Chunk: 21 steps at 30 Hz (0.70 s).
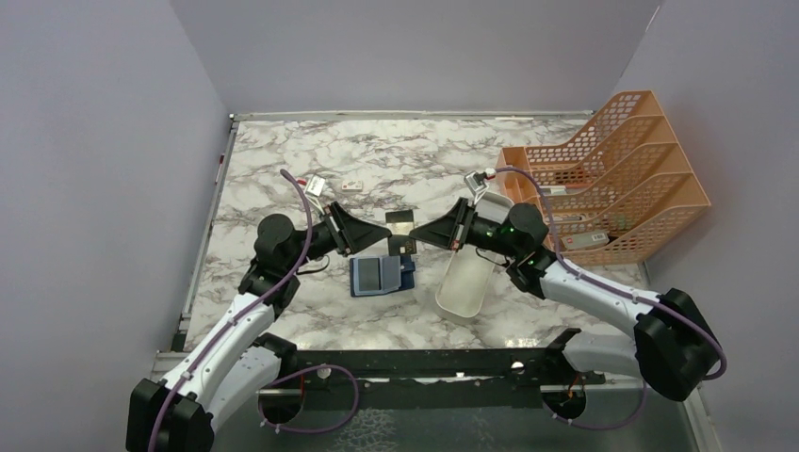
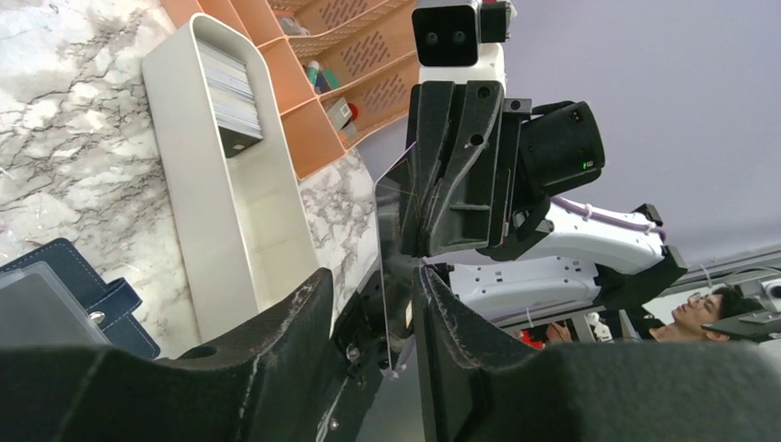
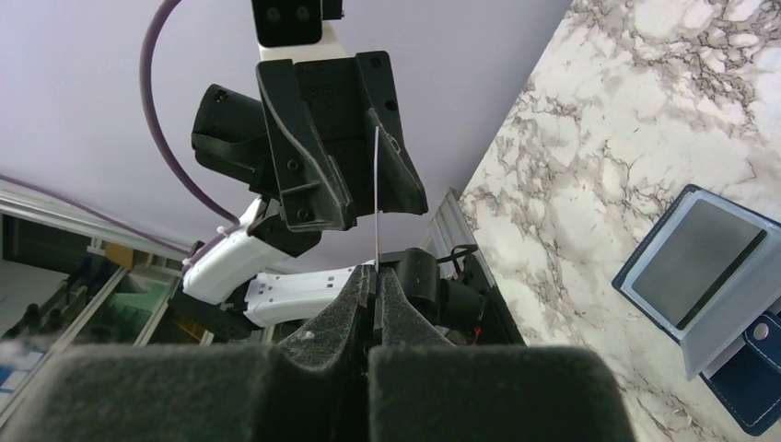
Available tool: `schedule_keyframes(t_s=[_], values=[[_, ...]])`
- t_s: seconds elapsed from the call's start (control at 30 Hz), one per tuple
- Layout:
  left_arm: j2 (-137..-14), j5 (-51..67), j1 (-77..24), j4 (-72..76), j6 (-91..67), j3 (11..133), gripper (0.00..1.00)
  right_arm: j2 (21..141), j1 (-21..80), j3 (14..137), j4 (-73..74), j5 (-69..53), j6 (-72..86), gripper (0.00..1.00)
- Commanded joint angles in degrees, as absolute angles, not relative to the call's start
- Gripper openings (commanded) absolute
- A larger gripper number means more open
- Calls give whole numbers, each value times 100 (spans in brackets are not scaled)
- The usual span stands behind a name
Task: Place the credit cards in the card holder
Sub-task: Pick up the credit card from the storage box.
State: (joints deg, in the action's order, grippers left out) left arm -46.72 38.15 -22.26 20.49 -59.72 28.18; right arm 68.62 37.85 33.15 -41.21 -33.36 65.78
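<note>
A thin dark credit card (image 1: 401, 226) hangs above the table between my two grippers. My right gripper (image 3: 376, 276) is shut on one end of it; the card (image 3: 376, 203) shows there edge-on. My left gripper (image 2: 373, 276) is open with its fingers either side of the card's other end (image 2: 396, 249). The card stands close to one finger, with a gap to the other. The navy card holder (image 1: 382, 275) lies open on the marble just below and nearer me, lighter blue inside up. More cards (image 2: 226, 92) stand stacked in the white tray.
A long white tray (image 1: 468, 282) lies right of the card holder, under my right arm. An orange mesh file rack (image 1: 612, 179) fills the far right. One small white block lies at the back left.
</note>
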Motion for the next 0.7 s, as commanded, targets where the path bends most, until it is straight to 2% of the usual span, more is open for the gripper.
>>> schedule_keyframes(t_s=[0.0, 0.17, 0.23, 0.27, 0.37, 0.43, 0.53, 0.67], values=[[-4730, 3988, -2272, 2413, -6108, 2692, 37, 7026, 3864, 3346, -4509, -3509, 6662, 1], [-4783, 4024, -2293, 2536, -6165, 2637, 26, 7194, 3906, 3365, -4524, -3517, 6653, 1], [-4796, 4034, -2294, 2553, -6164, 2624, 13, 7257, 3919, 3373, -4522, -3526, 6645, 1], [-4793, 4028, -2297, 2559, -6169, 2627, 2, 7286, 3924, 3375, -4518, -3527, 6645, 1], [-4782, 4012, -2296, 2562, -6139, 2563, 0, 7358, 3930, 3437, -4329, -3557, 6426, 3], [-4761, 3966, -2288, 2538, -6108, 2491, 0, 7354, 3927, 3643, -3629, -3524, 5933, 14], [-4783, 3829, -2281, 2151, -6013, 2389, 0, 7215, 3928, 4017, -2362, -3173, 5093, 36], [-4962, 3457, -2260, 996, -5298, 2465, 0, 6973, 3929, 4358, -1149, -2346, 4224, 52]])
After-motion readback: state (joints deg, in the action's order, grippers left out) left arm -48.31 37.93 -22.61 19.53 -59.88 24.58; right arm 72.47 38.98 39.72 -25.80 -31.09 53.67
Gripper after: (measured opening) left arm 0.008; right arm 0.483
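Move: The credit card hangs on edge in the right hand's shut fingers, its middle about 2 cm to that hand's left. From the left hand, whose parted fingers straddle its edge, it lies some 3 cm to the right and 1 cm ahead, at the same height. The card holder lies about 25 cm below, roughly 2 cm ahead and 2 cm left of the left hand; the storage box is about 7 cm ahead and 12 cm right of the right hand, 23 cm lower. The credit card changes hands in mid-air: the left fingers, already around its edge, shut and pinch it while both hands sink slowly; then the right fingers open about halfway and let go. The left hand goes down about 4 cm in all, towards the card holder; the right sinks much the same, easing forward and slightly left, with a roll of some 10 degrees. ##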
